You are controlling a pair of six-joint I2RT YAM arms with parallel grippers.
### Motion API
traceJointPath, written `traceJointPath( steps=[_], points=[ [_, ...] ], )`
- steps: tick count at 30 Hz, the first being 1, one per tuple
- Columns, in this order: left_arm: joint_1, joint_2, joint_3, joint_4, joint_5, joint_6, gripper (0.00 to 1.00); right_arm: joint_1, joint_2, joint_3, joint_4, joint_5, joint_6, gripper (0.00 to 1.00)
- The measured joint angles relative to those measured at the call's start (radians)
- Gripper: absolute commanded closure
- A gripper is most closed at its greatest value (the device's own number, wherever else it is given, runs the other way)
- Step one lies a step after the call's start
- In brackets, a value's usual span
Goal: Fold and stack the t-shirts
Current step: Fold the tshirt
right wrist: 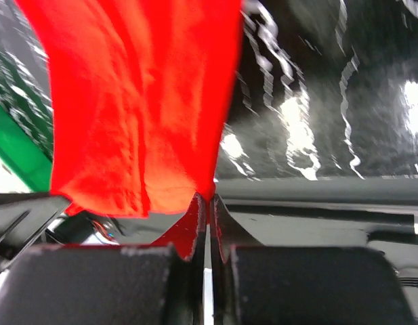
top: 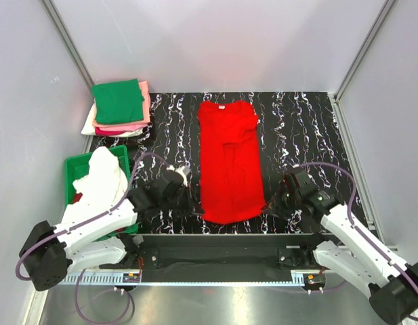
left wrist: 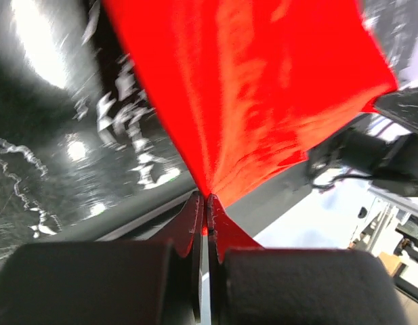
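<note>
A bright red t-shirt [top: 227, 162] lies in a long lengthwise strip down the middle of the black marbled table [top: 303, 122], collar at the far end. My left gripper [top: 195, 211] is shut on the near left corner of its hem; in the left wrist view the red t-shirt [left wrist: 249, 88] fans out from the pinched left gripper [left wrist: 206, 200]. My right gripper [top: 268, 205] is shut on the near right corner, and in the right wrist view the red t-shirt [right wrist: 134, 101] hangs up from the closed right gripper [right wrist: 209, 198].
A stack of folded t-shirts stands at the back left, a green one [top: 118, 101] on top, then pink [top: 137, 125] and white [top: 90, 126]. A green plastic bin [top: 73, 169] at the left edge holds a crumpled white cloth [top: 100, 179].
</note>
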Motion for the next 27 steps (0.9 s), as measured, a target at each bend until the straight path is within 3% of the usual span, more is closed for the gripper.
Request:
traceJointPath(
  steps=[4,9,19,27],
  points=[
    [0.057,0.064,0.183,-0.069,-0.007,0.062,1.0,-0.002,0.132,0.181,-0.033,0.071,-0.042,1.0],
    [0.207,0.192,0.341,-0.113,0.023,0.153,1.0,-0.048,0.338,0.379,-0.015,0.121,-0.124,1.0],
    [0.432,0.651,0.743,-0.177,0.19,0.36,1.0,-0.207,0.781,0.731,0.048,0.123,-0.273,1.0],
    [0.51,0.996,1.107,-0.25,0.29,0.448,1.0,-0.253,1.047,0.966,0.064,0.119,-0.327,1.0]
  ],
)
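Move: The near hem of the red t-shirt is already pinched at its two corners, lifted some 8 cm off the table. The shirt's collar end, where I take it, lies about 47 cm ahead and 10 cm right of my left hand, and for my right hand about 46 cm ahead and 16 cm left. The folded stack is some 43 cm ahead and 33 cm left of my left hand; the green basket is about 10 cm ahead and 40 cm left of it. With both grippers kept shut on the hem corners, I lift about 6 cm while starting forward, then sweep both hands side by side over the lying shirt towards its collar end, nearly 30 cm in all, sinking about 3 cm late in the reach. My right hand swings its fingers some 15 degrees closer to straight down. ##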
